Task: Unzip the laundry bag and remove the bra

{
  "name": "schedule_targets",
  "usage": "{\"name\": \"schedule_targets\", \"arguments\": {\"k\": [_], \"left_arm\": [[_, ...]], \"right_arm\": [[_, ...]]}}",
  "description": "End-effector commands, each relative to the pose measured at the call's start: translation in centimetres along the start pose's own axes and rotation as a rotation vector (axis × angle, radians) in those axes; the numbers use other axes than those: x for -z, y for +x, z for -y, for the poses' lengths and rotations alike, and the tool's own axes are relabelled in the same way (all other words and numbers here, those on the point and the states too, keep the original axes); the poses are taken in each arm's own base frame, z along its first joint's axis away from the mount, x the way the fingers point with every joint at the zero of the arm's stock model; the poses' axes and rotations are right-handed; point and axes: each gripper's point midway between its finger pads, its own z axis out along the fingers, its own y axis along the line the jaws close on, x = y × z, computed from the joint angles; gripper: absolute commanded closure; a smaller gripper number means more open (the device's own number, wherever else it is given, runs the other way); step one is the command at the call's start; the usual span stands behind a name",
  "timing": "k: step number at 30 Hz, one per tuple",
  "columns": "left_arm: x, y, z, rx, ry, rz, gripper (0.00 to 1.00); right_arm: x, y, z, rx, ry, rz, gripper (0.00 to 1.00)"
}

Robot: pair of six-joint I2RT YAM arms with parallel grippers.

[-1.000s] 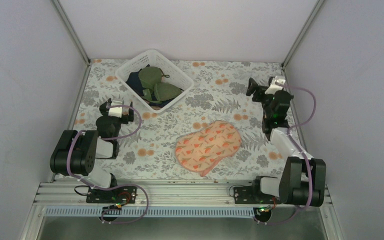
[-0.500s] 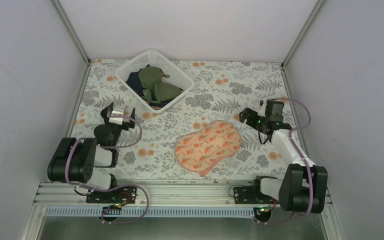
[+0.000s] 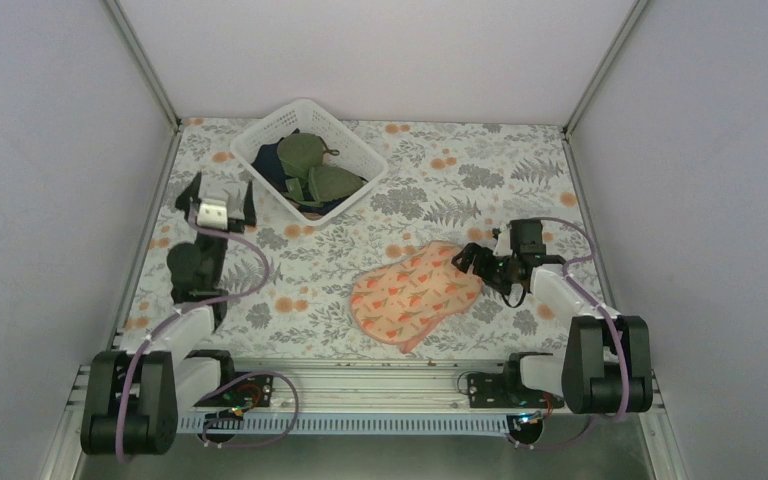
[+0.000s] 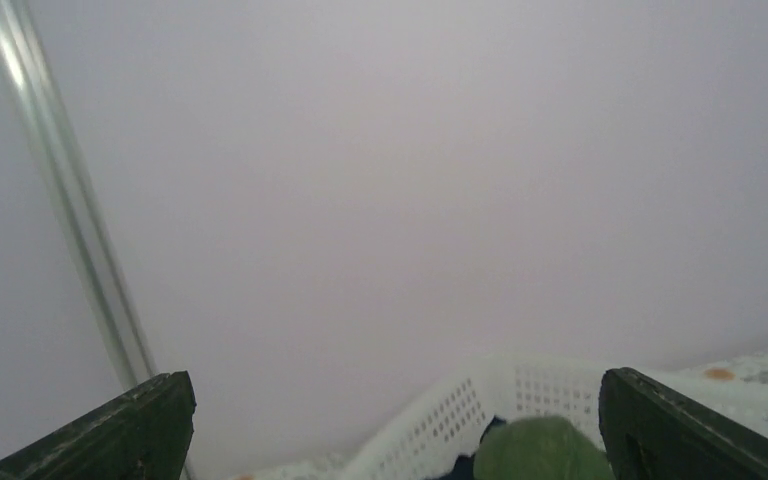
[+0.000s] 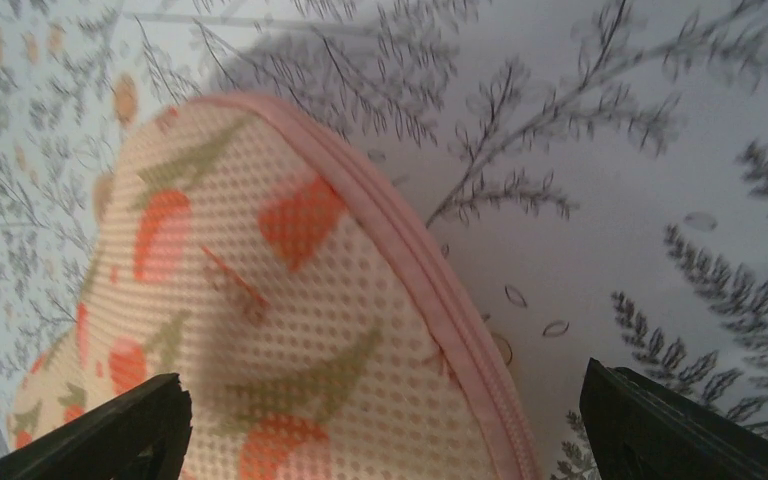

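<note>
The laundry bag point(image 3: 415, 293) lies zipped shut on the flowered tabletop at centre right, a peach-pink pouch with orange-red flowers. My right gripper point(image 3: 470, 262) hangs open over its far right end. In the right wrist view the bag point(image 5: 290, 330) fills the space between the fingers, and its pink zipper edge point(image 5: 430, 290) runs diagonally just inside the right finger. Nothing is gripped by the right gripper point(image 5: 382, 400). My left gripper point(image 3: 220, 190) is open at the far left, beside the basket. The bra is hidden.
A white lattice basket point(image 3: 360, 150) stands at the back left and holds olive-green bras point(image 3: 310, 165). The left wrist view shows the basket's rim point(image 4: 460, 410), a green cup point(image 4: 540, 450), the pale back wall and a metal corner post point(image 4: 70, 200).
My right arm swung down from the back right corner to the bag's far end. My left arm rose, and its gripper stayed beside the basket.
</note>
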Motion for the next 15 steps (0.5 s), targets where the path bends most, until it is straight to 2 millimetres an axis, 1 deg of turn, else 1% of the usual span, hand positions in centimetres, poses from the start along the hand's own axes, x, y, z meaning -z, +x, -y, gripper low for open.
{"name": "schedule_targets", "arguments": {"k": [1, 2, 3, 5, 6, 8, 10, 11, 14, 15], "left_arm": [[-2.9, -0.9, 1.9, 0.059, 0.185, -0.268, 0.0], [-3.1, -2.1, 3.0, 0.088, 0.266, -0.288, 0.0], [-3.4, -3.3, 3.8, 0.115, 0.325, -0.296, 0.0], [-2.9, -5.6, 5.3, 0.172, 0.435, -0.281, 0.0], [-2.4, -6.7, 6.2, 0.209, 0.494, -0.263, 0.0], [-1.2, -7.9, 7.8, 0.284, 0.597, -0.242, 0.0], [-0.2, -8.4, 8.9, 0.362, 0.661, -0.251, 0.0], [0.3, -8.4, 9.4, 0.388, 0.694, -0.257, 0.0], [1.8, -9.1, 10.9, 0.426, 0.775, -0.249, 0.0], [2.2, -9.1, 11.3, 0.429, 0.798, -0.248, 0.0]], "right_arm": [[-1.0, 1.5, -0.6, -0.001, -0.046, -0.046, 0.01], [-1.1, 1.7, -0.9, 0.009, -0.059, -0.053, 0.03], [-1.1, 1.8, -1.2, 0.019, -0.073, -0.06, 0.07], [-1.1, 1.8, -2.1, 0.049, -0.116, -0.067, 0.3], [-0.9, 1.7, -2.7, 0.066, -0.14, -0.065, 0.47], [-0.4, 1.2, -4.2, 0.113, -0.19, -0.059, 0.7], [0.4, 0.6, -6.2, 0.189, -0.251, -0.046, 0.92], [0.9, 0.3, -7.3, 0.23, -0.277, -0.038, 0.96], [2.9, -0.1, -11.4, 0.412, -0.359, -0.016, 0.96], [3.8, -0.1, -13.1, 0.493, -0.389, -0.008, 0.96]]}}
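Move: The zipped right end of the laundry bag lies straight below the open right fingers, barely 2 cm down. The bag's middle is some 10 cm to the left of that hand and 7 cm back. The white basket stands about 20 cm ahead and 32 cm left of it. From the high left hand, the bag's middle is roughly 37 cm right, 14 cm back and 26 cm below, and the basket about 12 cm ahead, 16 cm right and 22 cm down. Dipping about a centimetre, the right hand shuts its fingers on the bag's zipped edge, pinches it and carries it left about 5 cm, rising some 4 cm from its lowest and turning slightly counter-clockwise. The left hand, still open, climbs and swings right towards the bag, then starts sinking and drawing back while it turns clockwise some 35 degrees. ##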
